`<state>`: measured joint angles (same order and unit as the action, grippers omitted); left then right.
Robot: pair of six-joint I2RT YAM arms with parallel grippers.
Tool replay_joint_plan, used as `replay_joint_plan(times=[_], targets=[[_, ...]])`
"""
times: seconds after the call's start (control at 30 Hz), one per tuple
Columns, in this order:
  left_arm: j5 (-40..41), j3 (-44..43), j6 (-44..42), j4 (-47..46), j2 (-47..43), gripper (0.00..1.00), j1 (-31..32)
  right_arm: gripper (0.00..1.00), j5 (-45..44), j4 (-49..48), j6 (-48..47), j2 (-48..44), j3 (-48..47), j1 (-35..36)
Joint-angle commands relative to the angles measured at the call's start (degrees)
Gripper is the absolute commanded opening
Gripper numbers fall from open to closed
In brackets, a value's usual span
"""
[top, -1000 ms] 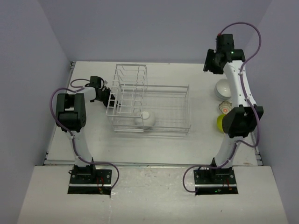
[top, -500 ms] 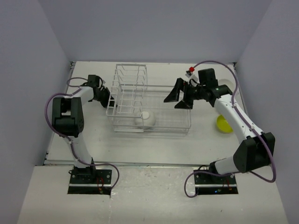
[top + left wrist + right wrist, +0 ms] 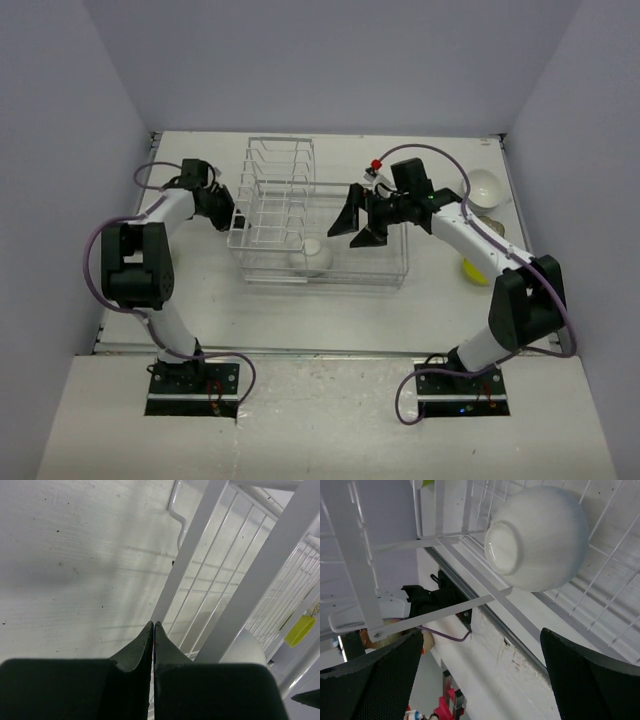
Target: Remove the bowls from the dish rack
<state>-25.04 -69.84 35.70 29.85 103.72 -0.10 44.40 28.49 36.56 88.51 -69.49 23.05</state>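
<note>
The dish rack [image 3: 403,200] stands mid-table with its tall slotted section at the left end. One white bowl [image 3: 313,253] lies upside down in its low basket. My right gripper [image 3: 357,230] hangs open over the basket, just right of that bowl and above it. In the right wrist view the bowl [image 3: 540,535] sits ahead of the wide-spread fingers [image 3: 370,680], with nothing between them. My left gripper [image 3: 222,214] is shut and empty against the rack's left side; its tip [image 3: 153,626] lies by a rack bar [image 3: 192,550].
On the table to the right of the rack sit a white bowl [image 3: 485,187] and a lime-yellow bowl [image 3: 474,270], partly behind the right arm. Purple walls close in the table on three sides. The yellow bowl [image 3: 299,630] shows through the rack wires.
The right arm swung from the far right of the table to over the rack basket, and its jaws opened wide. The left gripper stayed shut beside the rack.
</note>
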Motion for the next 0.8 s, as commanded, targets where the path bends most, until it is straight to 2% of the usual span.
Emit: replay_joint_plan(times=[0.0,0.3,0.77], targets=[[-0.36,1.55,-1.87,1.18,-3.17,0.0,0.1,0.98,0.95,-3.79,0.89,1.4,1.02,1.38],[-2.56,5.24,-1.87,0.3,-4.76,0.0,0.1,0.98,-0.45,-5.38,0.27,9.83,-0.29,4.46],[-4.49,5.42,-1.43,-0.67,-3.18,0.0,0.1,0.98,-5.46,-6.69,-0.43,15.37,-0.29,5.87]])
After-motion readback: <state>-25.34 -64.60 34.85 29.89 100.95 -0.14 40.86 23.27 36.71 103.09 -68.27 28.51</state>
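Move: The last white bowl in the dish rack lies some 6 cm to the right hand's left, about 1 cm farther out and roughly 12 cm below. The rack's near rail runs about 3 cm nearer the base, 11 cm down. The tall tier is centred about 15 cm left and 9 cm ahead of the right hand, a little lower. From the left hand, the bowl is about 17 cm right and 7 cm back, near its height. The remaining white bowl is what the right hand closes in on: it sinks almost 10 cm into the rack, easing about 3 cm left early on, with its wide-open fingers tipping some 10 degrees more steeply down. The shut left hand slides about 2.5 cm back beside the rack's left side, dropping 1 cm, then holds still. ##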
